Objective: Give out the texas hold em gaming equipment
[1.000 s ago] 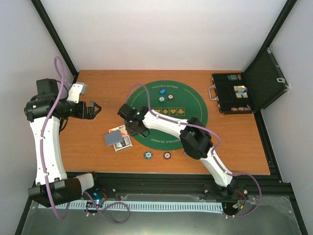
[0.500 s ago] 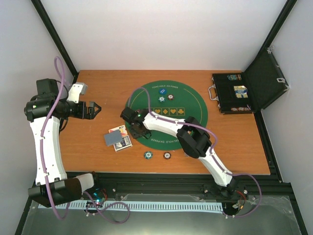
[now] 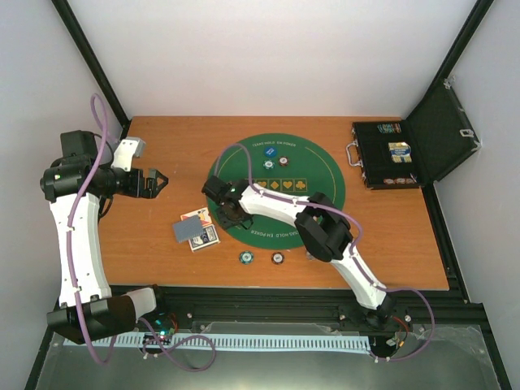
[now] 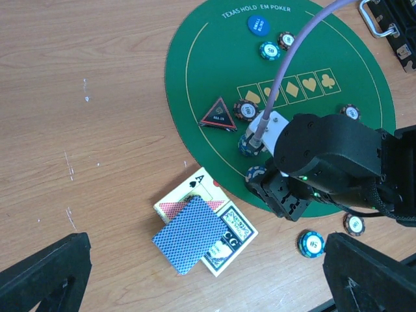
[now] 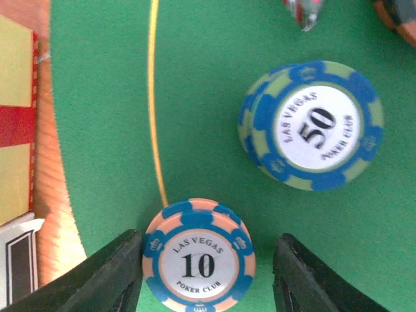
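Observation:
My right gripper (image 5: 205,268) stands open low over the green mat's (image 5: 208,97) left rim. A blue-and-peach "10" poker chip (image 5: 199,257) lies flat on the felt between its fingers. The left finger (image 5: 110,273) is at the chip's edge and the right one stands apart from it. A short stack of "50" chips (image 5: 312,123) sits just beyond. Blue-backed playing cards (image 4: 188,234) lie in a loose pile on the wood beside the mat. The triangle marker (image 4: 218,115) and blue disc (image 4: 258,25) rest on the mat. My left gripper (image 4: 207,260) hovers open high above the wood behind the cards, holding nothing.
Two chips (image 3: 246,257) (image 3: 278,258) lie on the wood near the mat's front edge. More chips (image 4: 270,50) dot the felt. The open black case (image 3: 390,154) stands at the back right. The right arm (image 3: 325,231) stretches across the mat (image 3: 325,183).
The right jaws have widened and let go of the "10" chip, which now lies on the mat. The right gripper has shifted slightly lower and to the right. The left arm has not moved.

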Controlling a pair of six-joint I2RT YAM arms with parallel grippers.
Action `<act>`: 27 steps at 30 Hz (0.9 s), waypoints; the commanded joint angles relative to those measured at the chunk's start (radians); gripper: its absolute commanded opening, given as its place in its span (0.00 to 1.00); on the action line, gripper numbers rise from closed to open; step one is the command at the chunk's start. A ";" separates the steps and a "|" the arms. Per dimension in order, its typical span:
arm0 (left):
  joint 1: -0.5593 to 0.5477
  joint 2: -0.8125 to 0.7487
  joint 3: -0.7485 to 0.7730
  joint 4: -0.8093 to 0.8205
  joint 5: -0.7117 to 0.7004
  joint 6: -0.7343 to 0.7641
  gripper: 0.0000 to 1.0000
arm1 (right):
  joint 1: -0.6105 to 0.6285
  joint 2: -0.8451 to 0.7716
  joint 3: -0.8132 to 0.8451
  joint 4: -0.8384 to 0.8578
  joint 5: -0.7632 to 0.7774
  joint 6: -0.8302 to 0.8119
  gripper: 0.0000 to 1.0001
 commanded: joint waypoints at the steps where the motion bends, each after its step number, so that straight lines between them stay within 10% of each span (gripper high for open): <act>1: 0.006 -0.009 0.015 -0.024 0.002 0.016 1.00 | -0.018 -0.084 0.002 -0.038 0.028 -0.017 0.59; 27: 0.006 -0.003 0.006 -0.017 0.020 0.019 1.00 | -0.111 -0.982 -0.964 -0.037 0.125 0.126 0.80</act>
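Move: The stack of white-and-blue 10 chips lies about 23 cm right of the right hand and some 10 cm nearer the base, roughly at fingertip height. The black-rimmed chip is some 10 cm left of that stack and 1 cm nearer the base; the orange big blind button is about 11 cm ahead of the stack. From the left hand, the stack is roughly 45 cm right, 6 cm back and 28 cm below. Lift the right gripper clear of the 10 chip already lying on the felt. Swing it about 22 cm right and 10 cm back in an arc that peaks some 12 cm up, then sink about 5 cm towards the 10-chip stack at the mat's near edge. Open the fingers wider on the way and turn the wrist some 10 degrees clockwise, without touching the stack yet. ##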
